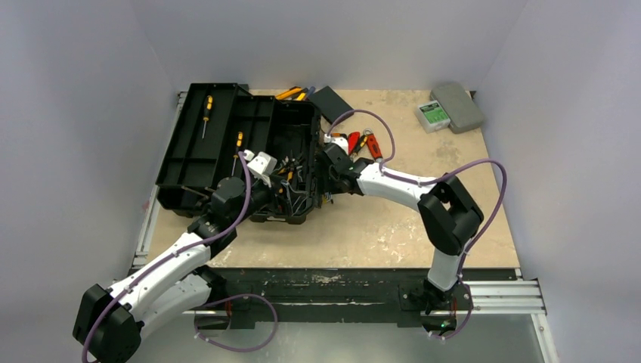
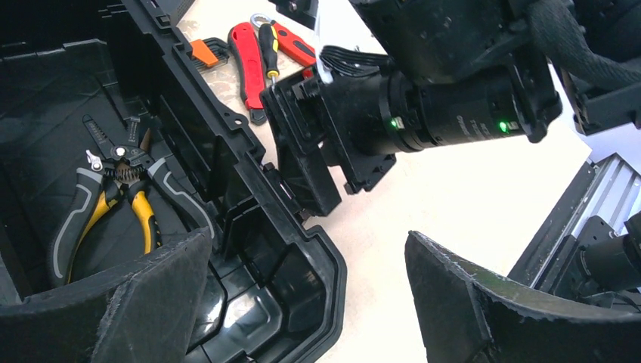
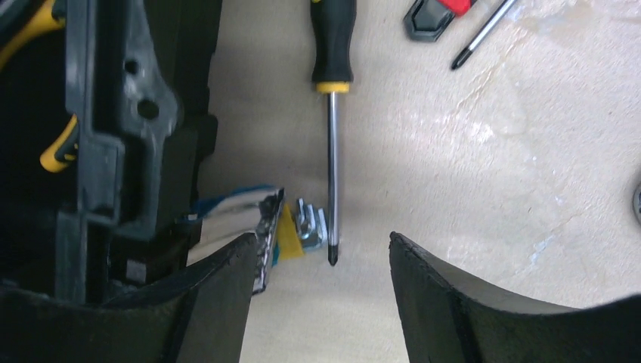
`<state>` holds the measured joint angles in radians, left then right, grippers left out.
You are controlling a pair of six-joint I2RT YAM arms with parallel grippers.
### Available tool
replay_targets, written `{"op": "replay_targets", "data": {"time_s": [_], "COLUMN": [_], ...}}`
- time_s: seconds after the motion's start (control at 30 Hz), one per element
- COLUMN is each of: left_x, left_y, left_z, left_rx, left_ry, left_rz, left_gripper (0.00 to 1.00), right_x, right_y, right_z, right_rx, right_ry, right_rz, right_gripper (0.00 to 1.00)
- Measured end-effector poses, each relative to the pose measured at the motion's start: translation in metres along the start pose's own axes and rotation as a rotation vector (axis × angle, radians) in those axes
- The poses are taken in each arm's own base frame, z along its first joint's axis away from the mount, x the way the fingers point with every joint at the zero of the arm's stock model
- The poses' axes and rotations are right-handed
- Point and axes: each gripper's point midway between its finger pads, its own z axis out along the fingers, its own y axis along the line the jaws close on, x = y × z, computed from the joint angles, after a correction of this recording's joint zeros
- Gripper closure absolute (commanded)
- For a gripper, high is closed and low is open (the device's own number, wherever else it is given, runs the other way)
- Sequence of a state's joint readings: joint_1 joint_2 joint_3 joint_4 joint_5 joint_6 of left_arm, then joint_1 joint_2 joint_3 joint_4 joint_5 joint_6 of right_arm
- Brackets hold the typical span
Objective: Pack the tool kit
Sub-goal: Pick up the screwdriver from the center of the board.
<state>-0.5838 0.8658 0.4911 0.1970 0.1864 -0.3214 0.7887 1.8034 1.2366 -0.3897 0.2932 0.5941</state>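
The black toolbox (image 1: pixel 291 125) stands open, its lid (image 1: pixel 198 151) laid out to the left with two screwdrivers (image 1: pixel 206 110) on it. Yellow-and-grey pliers (image 2: pixel 113 200) lie inside the box. My left gripper (image 2: pixel 310 302) hangs open over the box's near right corner (image 2: pixel 325 265). My right gripper (image 3: pixel 325 302) is just outside the box's right wall (image 3: pixel 113 151), low over the table and open. A black-handled screwdriver (image 3: pixel 332 151) lies on the table, its tip just ahead of the gap between the fingers. Red-handled tools (image 1: pixel 363 144) lie beyond.
A small flat black box (image 1: pixel 330 98) lies behind the toolbox. A grey case (image 1: pixel 461 106) and a green-labelled device (image 1: pixel 432 113) sit at the back right. A small yellow and metal piece (image 3: pixel 302 227) lies by my right gripper's left finger. The two grippers are close together.
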Motion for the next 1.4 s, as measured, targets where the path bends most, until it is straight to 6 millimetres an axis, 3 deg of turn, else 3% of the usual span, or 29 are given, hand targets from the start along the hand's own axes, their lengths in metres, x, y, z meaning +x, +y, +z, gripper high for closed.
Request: {"op": "replay_targets", "data": {"time_s": [0.23,0.47,0.83,1.13,1.33,1.4], "left_x": [0.000,0.000,0.001,0.001,0.002,0.002], "left_y": [0.000,0.000,0.000,0.000,0.001,0.001], "left_z": [0.000,0.000,0.000,0.000,0.001,0.001], "left_rx": [0.000,0.000,0.000,0.000,-0.001,-0.001], "left_ry": [0.000,0.000,0.003,0.004,0.007,0.007], "left_rz": [0.000,0.000,0.002,0.003,0.002,0.002], "left_gripper": [0.05,0.05,0.05,0.04,0.04,0.04], "right_x": [-0.023,-0.025,-0.053,-0.061,-0.051,-0.045], "right_y": [-0.010,-0.027,-0.013,-0.020,-0.041,-0.052], "right_z": [0.021,0.053,0.078,0.090,0.079,0.073], "right_rx": [0.031,0.021,-0.045,0.018,0.065,0.088], "right_ry": [-0.016,0.025,-0.011,-0.038,-0.033,-0.020], "right_rz": [0.051,0.095,0.063,0.078,0.092,0.093], "right_gripper": [0.42,0.43,0.46,0.67,0.99,1.00]}}
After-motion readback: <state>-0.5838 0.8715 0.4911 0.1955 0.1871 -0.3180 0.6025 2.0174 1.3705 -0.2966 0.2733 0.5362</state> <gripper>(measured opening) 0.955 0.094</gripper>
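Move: From my right hand, the screwdriver lies with its middle about 8 cm ahead and level sideways, some 4 cm below; its handle points away from me. The toolbox wall runs some 4 cm to the left at about hand height, roughly 10 cm ahead. The red knife is about 16 cm ahead and 6 cm right, down on the board. From my left hand, the screwdriver is about 14 cm ahead, 11 cm right and 17 cm below. I run my right hand about 10 cm forward above the screwdriver's shaft, beside the toolbox wall, sinking some 3.5 cm to the front of the handle. There I close my half-open fingers and pinch the handle just beyond the collar, drawing it some 4 cm right and 2 cm back as they shut, with no lift yet. ##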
